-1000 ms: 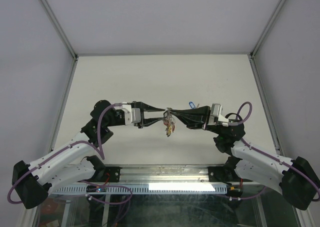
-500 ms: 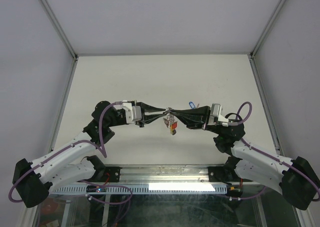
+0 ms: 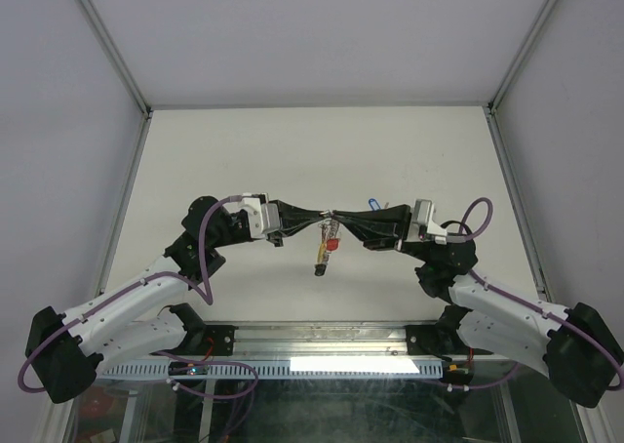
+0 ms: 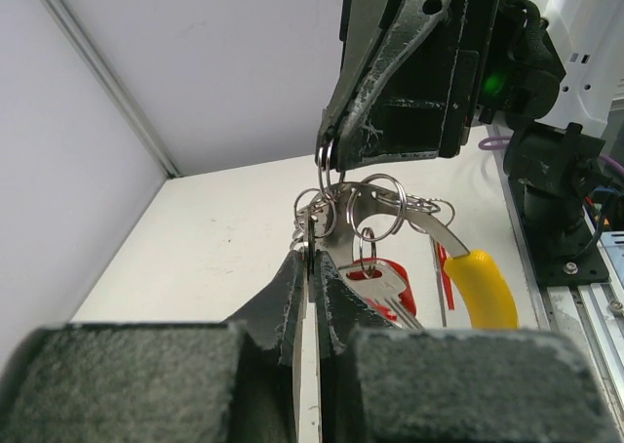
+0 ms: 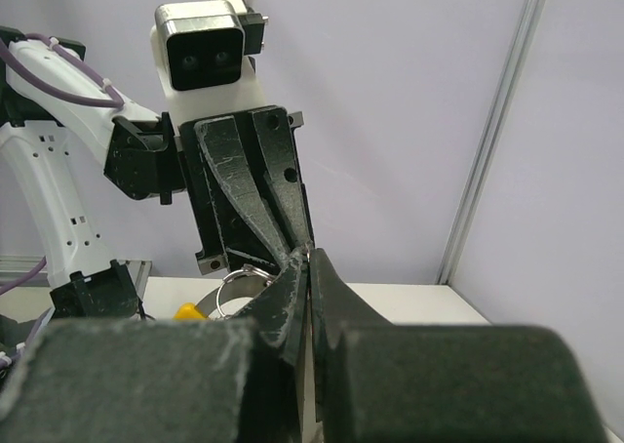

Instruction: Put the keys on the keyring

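Note:
Both grippers meet tip to tip above the middle of the table. My left gripper (image 3: 322,216) (image 4: 313,258) is shut on a thin metal ring seen edge-on, part of the keyring bunch (image 4: 356,204). My right gripper (image 3: 338,216) (image 5: 310,260) is shut on a ring at the top of the same bunch (image 4: 328,157). The keys (image 3: 326,250) dangle below the tips. A red-tagged key (image 4: 385,282) and a yellow tag (image 4: 480,289) hang to the right of my left fingers. A blue tag (image 3: 372,204) lies over the right fingers. A ring (image 5: 234,285) shows behind my right fingers.
The white table (image 3: 244,150) is boxed in by pale walls with metal posts (image 3: 107,43) at the corners. A metal rail (image 3: 322,341) runs along the near edge between the two arm bases.
My left gripper has closed and shifted slightly right towards the right gripper. The hanging keys have swung and now dangle lower. The right arm has held still.

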Controlling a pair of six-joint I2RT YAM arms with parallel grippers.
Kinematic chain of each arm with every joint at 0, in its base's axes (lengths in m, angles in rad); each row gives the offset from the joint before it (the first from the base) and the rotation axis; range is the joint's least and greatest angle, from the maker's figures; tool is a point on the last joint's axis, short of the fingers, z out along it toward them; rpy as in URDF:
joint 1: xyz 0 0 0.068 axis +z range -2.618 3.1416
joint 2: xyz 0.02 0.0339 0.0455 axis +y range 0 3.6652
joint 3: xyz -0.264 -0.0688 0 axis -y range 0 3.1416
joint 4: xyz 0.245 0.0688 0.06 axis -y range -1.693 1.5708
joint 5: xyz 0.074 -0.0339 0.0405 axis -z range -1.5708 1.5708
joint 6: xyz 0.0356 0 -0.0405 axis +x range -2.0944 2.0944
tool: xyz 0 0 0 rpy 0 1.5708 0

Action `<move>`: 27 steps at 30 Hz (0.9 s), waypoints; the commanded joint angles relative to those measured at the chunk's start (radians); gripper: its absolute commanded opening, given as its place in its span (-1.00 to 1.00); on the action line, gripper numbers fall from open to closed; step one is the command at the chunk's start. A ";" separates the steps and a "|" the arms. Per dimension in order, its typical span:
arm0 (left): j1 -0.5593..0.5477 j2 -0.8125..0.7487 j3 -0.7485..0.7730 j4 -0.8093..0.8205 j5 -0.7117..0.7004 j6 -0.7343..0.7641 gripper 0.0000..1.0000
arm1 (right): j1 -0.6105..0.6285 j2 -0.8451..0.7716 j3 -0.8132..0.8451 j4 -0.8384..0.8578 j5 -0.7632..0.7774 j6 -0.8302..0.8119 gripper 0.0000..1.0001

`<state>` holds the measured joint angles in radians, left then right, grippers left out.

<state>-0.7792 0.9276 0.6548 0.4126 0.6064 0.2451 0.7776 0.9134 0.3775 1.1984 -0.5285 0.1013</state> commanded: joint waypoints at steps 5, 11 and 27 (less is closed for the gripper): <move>-0.010 -0.004 0.021 0.014 0.001 0.011 -1.00 | 0.005 0.024 0.009 0.218 0.093 0.064 -1.00; -0.027 0.020 0.040 -0.007 0.013 0.024 -1.00 | 0.009 0.059 0.020 0.263 0.108 0.086 -1.00; -0.037 -0.070 0.049 -0.018 -0.058 0.025 -0.38 | 0.015 0.040 -0.005 0.223 0.087 0.045 -1.00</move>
<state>-0.8062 0.9119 0.6720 0.3733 0.5827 0.2695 0.7879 0.9958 0.3679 1.3567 -0.4561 0.1768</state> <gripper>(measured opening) 0.298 0.006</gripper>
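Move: The left fingers are shut on a thin metal piece beside the small ring in the right fingertips; that ring is about 2 cm to the right of the left hand and 2 cm above it, level fore and aft. From the left hand, the red-tagged keys hang some 3 cm back, 2 cm right and 4 cm lower, and the keyring's yellow handle about 6 cm back, level sideways, 5 cm down. For the right hand, the ring is at its tips, roughly 1 cm left and 1 cm below. The left hand keeps its pinch on the thin metal piece by the ring and, after a short hold, pushes about 1 cm to the right and slightly down, in under the right fingertips, then spreads its fingers to about a third open, letting go of the piece while easing back left and up about 1 cm. Meanwhile the right hand keeps its grip on the small ring, rising and shifting forward a little under 1 cm each and tilting its fingertips up some 5 degrees, then holds there. ##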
